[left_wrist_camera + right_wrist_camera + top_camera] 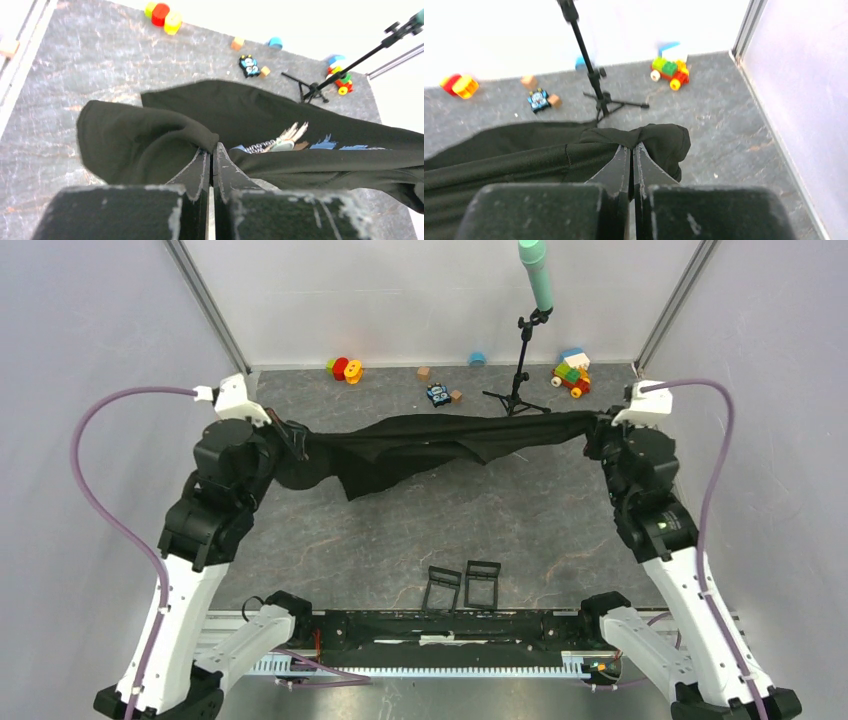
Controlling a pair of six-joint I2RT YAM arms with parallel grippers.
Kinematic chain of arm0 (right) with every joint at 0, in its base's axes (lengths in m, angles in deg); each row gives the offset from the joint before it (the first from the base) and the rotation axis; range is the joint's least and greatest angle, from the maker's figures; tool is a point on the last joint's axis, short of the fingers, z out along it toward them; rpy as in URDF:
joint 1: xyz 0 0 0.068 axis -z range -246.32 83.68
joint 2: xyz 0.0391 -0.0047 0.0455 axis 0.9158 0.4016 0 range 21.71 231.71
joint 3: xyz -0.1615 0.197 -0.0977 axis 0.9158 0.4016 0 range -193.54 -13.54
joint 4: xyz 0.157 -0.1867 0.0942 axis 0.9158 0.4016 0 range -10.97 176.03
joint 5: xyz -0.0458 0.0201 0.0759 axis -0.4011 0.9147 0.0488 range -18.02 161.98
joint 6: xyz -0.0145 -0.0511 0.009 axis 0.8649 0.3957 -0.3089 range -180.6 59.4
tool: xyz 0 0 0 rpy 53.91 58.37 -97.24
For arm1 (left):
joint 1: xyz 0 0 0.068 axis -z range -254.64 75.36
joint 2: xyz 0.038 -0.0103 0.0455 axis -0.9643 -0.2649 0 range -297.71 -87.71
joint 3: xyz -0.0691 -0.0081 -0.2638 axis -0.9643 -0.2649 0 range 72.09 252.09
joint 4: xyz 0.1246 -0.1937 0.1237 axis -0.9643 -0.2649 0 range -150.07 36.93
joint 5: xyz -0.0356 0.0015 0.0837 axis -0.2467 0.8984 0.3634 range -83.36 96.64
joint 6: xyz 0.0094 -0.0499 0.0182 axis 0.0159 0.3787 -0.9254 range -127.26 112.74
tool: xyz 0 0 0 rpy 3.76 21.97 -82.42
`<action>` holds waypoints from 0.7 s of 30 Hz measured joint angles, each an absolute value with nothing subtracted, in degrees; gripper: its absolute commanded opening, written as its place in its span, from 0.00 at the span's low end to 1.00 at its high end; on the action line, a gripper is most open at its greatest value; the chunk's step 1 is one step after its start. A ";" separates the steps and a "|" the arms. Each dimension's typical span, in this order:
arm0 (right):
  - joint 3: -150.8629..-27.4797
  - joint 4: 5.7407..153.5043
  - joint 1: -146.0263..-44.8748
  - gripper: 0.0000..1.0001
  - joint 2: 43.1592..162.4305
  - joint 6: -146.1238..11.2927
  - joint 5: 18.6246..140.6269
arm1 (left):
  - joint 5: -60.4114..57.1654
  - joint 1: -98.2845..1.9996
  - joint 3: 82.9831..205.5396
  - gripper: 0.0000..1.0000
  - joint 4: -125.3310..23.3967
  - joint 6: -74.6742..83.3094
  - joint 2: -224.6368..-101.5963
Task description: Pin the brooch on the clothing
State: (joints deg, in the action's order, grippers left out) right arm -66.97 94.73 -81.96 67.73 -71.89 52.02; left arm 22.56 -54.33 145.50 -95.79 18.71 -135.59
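The clothing, a black T-shirt, hangs stretched above the table between both arms. My left gripper is shut on its left end, and a bunched fold wraps the closed tips of the left gripper. The blue and tan print with white lettering shows on the cloth just beyond them. My right gripper is shut on the right end, where the fabric is pinched at the tips of the right gripper. The brooch, a small black-and-blue figure, lies on the table behind the shirt, apart from both grippers.
A black tripod stand carrying a teal pole stands behind the shirt. Toys line the back wall: red and yellow rings, wooden cubes, a blue cap and a brick car. Two black frames lie near the front edge.
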 measured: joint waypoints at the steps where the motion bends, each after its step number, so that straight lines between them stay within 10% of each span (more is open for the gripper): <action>1: -68.72 94.97 -81.96 0.00 67.52 -71.58 52.00 | 22.60 -54.33 147.64 0.02 -96.34 18.19 -136.13; 21: -76.98 88.92 -81.81 0.00 86.14 -71.08 57.96 | 13.82 -63.44 162.59 0.02 -95.03 14.06 -163.30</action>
State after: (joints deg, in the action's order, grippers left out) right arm -76.98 88.92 -81.81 86.14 -71.08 57.96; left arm 13.82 -63.44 162.59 -95.03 14.06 -163.30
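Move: Both hands hold the clothing stretched between them, about 30-35 cm above the table. The owl toy in the far strip they swing towards lies some 29 cm ahead and 23 cm right of the left hand, and 24 cm ahead and 30 cm left of the right. Stacking cups stand about 34 cm ahead of the left hand, 2 cm left; the tripod foot is 24 cm ahead and 10 cm left of the right hand. Holding the clothing, both hands rise about 5 cm, then swing 10 cm forward and down towards the owl toy. ##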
